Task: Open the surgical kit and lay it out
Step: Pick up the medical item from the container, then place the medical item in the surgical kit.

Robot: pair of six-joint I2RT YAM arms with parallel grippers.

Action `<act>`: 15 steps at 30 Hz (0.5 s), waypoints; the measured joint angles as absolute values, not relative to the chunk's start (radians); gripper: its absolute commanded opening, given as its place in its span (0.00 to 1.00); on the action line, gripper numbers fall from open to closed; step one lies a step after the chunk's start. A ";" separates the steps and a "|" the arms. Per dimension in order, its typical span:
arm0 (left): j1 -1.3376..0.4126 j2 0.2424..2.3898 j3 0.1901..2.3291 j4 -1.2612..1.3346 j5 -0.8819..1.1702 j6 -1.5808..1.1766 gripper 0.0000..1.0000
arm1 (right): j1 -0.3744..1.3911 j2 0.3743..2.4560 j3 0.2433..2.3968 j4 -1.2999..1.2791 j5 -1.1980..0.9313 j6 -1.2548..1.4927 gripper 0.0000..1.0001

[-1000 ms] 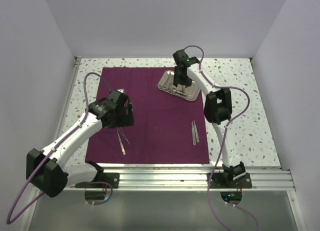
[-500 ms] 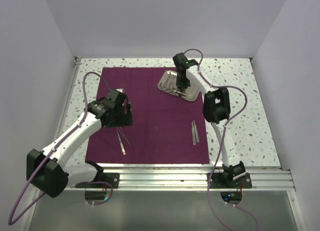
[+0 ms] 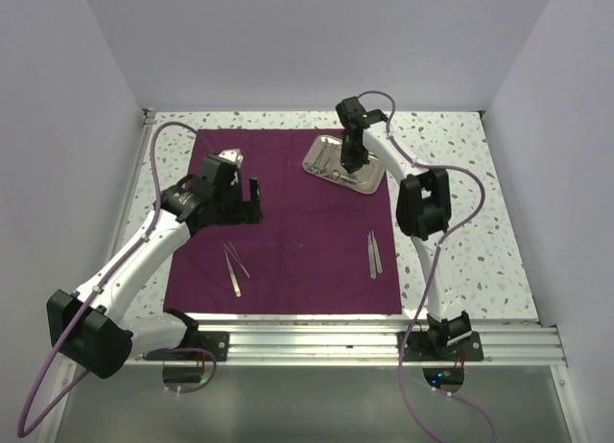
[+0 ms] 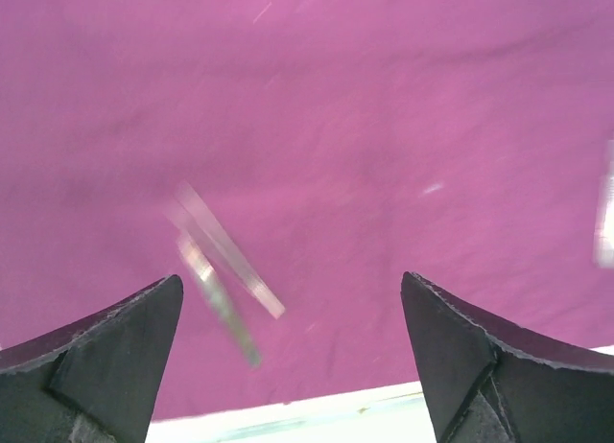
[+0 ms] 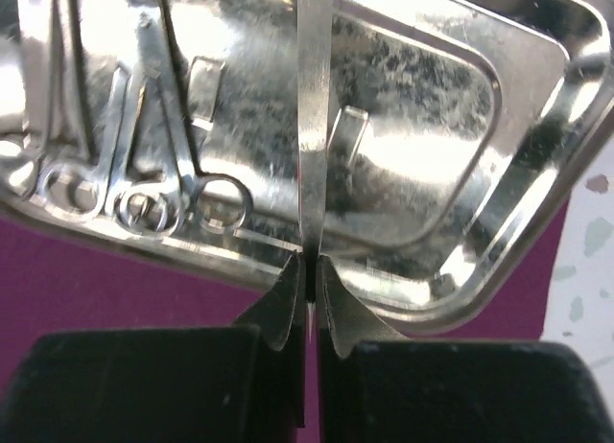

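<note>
The surgical kit's dark purple cloth (image 3: 297,242) lies spread flat on the table. Its steel tray (image 3: 357,177) sits at the cloth's far right. My right gripper (image 3: 349,161) hangs over the tray, shut on a slim silver pair of tweezers (image 5: 313,127) that stands up from between the jaws (image 5: 308,270). Ring-handled scissors and forceps (image 5: 153,174) lie in the tray's (image 5: 460,127) left part. My left gripper (image 3: 251,201) hovers open and empty over the cloth's left half (image 4: 384,127). Beyond its fingers (image 4: 144,318), blurred tweezers (image 4: 221,270) lie on the cloth.
One pair of tweezers (image 3: 233,268) lies on the cloth's near left, another (image 3: 374,253) on its near right. The speckled tabletop (image 3: 451,222) borders the cloth. White walls enclose the sides and back, and a metal rail (image 3: 317,328) runs along the near edge.
My right gripper has closed on the tweezers in the tray. My left arm has drawn back toward the far left, away from the laid-down tweezers, and its jaws have opened wider.
</note>
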State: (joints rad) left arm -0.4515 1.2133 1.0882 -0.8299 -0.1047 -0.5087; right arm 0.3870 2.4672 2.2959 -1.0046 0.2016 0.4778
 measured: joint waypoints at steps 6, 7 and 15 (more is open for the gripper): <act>-0.426 1.213 1.138 -0.621 0.071 -0.483 0.98 | 0.384 2.126 2.016 -0.898 0.009 0.474 0.00; -0.415 1.213 1.139 -0.571 0.114 -0.496 0.94 | 0.383 2.069 1.965 -0.864 -0.038 0.480 0.00; -0.280 1.239 1.026 -0.048 0.477 -0.765 0.76 | 0.387 1.686 1.567 -0.422 -0.501 0.680 0.00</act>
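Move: Back some 22 cm, 27 cm to the left and about 11 cm above the right hand is the open left gripper, to which the pinched medical item is being brought. The tray's middle is about 2 cm ahead, 2 cm left and 3 cm below the right hand; the scissors in the tray are roughly 6 cm left, 2 cm ahead and 3 cm down. From the left hand, the medical item lies some 26 cm ahead, 27 cm right and 11 cm lower. Lifting fast out of the tray, the right hand keeps its shut pinch on the medical item, rises a good 20 cm and comes back and left towards the left gripper, rolling some 50 degrees so its fingers swing round to the left. The left hand rises about 12 cm while going forward and right to meet it, tilting its fingers up and to the right; they narrow a little but stay well open, empty. ##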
